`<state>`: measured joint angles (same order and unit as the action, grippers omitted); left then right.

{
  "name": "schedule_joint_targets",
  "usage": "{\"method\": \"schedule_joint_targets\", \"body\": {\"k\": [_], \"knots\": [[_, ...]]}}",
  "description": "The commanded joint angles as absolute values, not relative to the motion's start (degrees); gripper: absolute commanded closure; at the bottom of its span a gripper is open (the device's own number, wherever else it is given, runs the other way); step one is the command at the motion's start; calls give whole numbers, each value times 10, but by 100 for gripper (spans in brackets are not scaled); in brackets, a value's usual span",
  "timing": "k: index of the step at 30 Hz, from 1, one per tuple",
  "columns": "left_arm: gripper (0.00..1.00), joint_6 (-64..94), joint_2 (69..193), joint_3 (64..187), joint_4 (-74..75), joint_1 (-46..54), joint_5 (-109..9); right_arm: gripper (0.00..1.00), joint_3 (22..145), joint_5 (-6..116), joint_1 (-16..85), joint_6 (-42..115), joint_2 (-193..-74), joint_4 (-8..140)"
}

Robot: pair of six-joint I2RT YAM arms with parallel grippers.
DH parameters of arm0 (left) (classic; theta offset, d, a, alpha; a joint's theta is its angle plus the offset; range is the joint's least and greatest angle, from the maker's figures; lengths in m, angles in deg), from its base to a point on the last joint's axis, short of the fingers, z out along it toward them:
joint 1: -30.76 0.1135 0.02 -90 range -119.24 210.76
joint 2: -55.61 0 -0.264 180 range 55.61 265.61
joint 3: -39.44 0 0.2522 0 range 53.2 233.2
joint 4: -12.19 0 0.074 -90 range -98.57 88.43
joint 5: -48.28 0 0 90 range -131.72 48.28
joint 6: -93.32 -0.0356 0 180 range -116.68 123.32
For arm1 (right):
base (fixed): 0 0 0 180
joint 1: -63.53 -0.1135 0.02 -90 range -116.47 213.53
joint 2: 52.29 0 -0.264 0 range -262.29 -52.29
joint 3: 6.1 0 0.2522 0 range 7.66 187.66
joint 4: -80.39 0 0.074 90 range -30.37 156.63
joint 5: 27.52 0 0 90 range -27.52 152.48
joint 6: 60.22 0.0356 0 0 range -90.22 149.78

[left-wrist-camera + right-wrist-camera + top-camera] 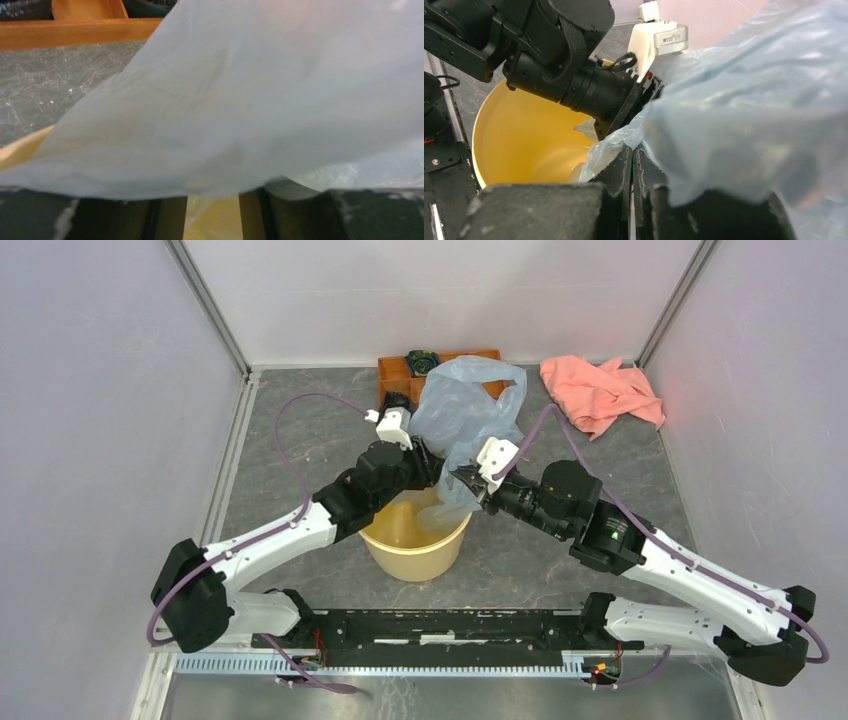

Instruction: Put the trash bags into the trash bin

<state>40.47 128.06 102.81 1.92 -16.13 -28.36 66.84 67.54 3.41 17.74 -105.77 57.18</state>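
Observation:
The pale blue trash bag (465, 405) billows above the table behind the yellow trash bin (415, 550), and its lower end hangs into the bin's mouth. My right gripper (468, 487) is over the bin's far rim. In the right wrist view the right gripper (632, 147) is shut, pinching a fold of the trash bag (749, 115) above the bin (524, 140). My left gripper (432, 468) reaches in from the left, close beside it. In the left wrist view its jaws stand apart and empty, with the bag (250, 100) draped over the tips.
An orange-brown wooden tray (392, 372) sits behind the bag, also in the left wrist view as the tray (75, 32). A salmon-pink cloth (600, 390) lies at the back right. Pale walls enclose the grey table on three sides.

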Motion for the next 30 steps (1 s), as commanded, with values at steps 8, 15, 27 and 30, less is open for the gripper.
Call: {"method": "schedule_joint_targets", "body": {"k": [8, 15, 27, 30], "knots": [[22, 391, 1154, 1064, -129, -156, -317, 99, 671, 676, 34, 156, -1068, 595], [1, 413, 1030, 1098, -288, -156, -370, 99, 678, 637, 33, 156, -1064, 578], [0, 470, 1091, 1345, -190, -156, -480, 99, 634, 452, 33, 142, -1071, 638], [0, 454, 1147, 1407, -199, -156, -479, 99, 632, 451, 33, 148, -1074, 641]]}}
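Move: The loose bulk of the blue trash bag bunches about 12 cm above my left fingers, some 3 cm ahead and 5 cm to the right. From that hand, the trash bin's middle is roughly 10 cm back, 4 cm left and 10 cm down; the wooden tray is 20 cm ahead, 2 cm right. My right hand still pinches the bag, with the bin about 7 cm left, 2 cm back and well below. I draw my half-open left hand out from under the bag, back and a bit left by about 12 cm while its fingers spread wide, then swing it steeply up, nearly 30 cm in all, tilting the fingertips upward and turning clockwise. My right hand stays nearly still at first, keeps its pinch, then carries the bag some 6 cm back and left, sinking slightly and turning about 20 degrees counter-clockwise. ##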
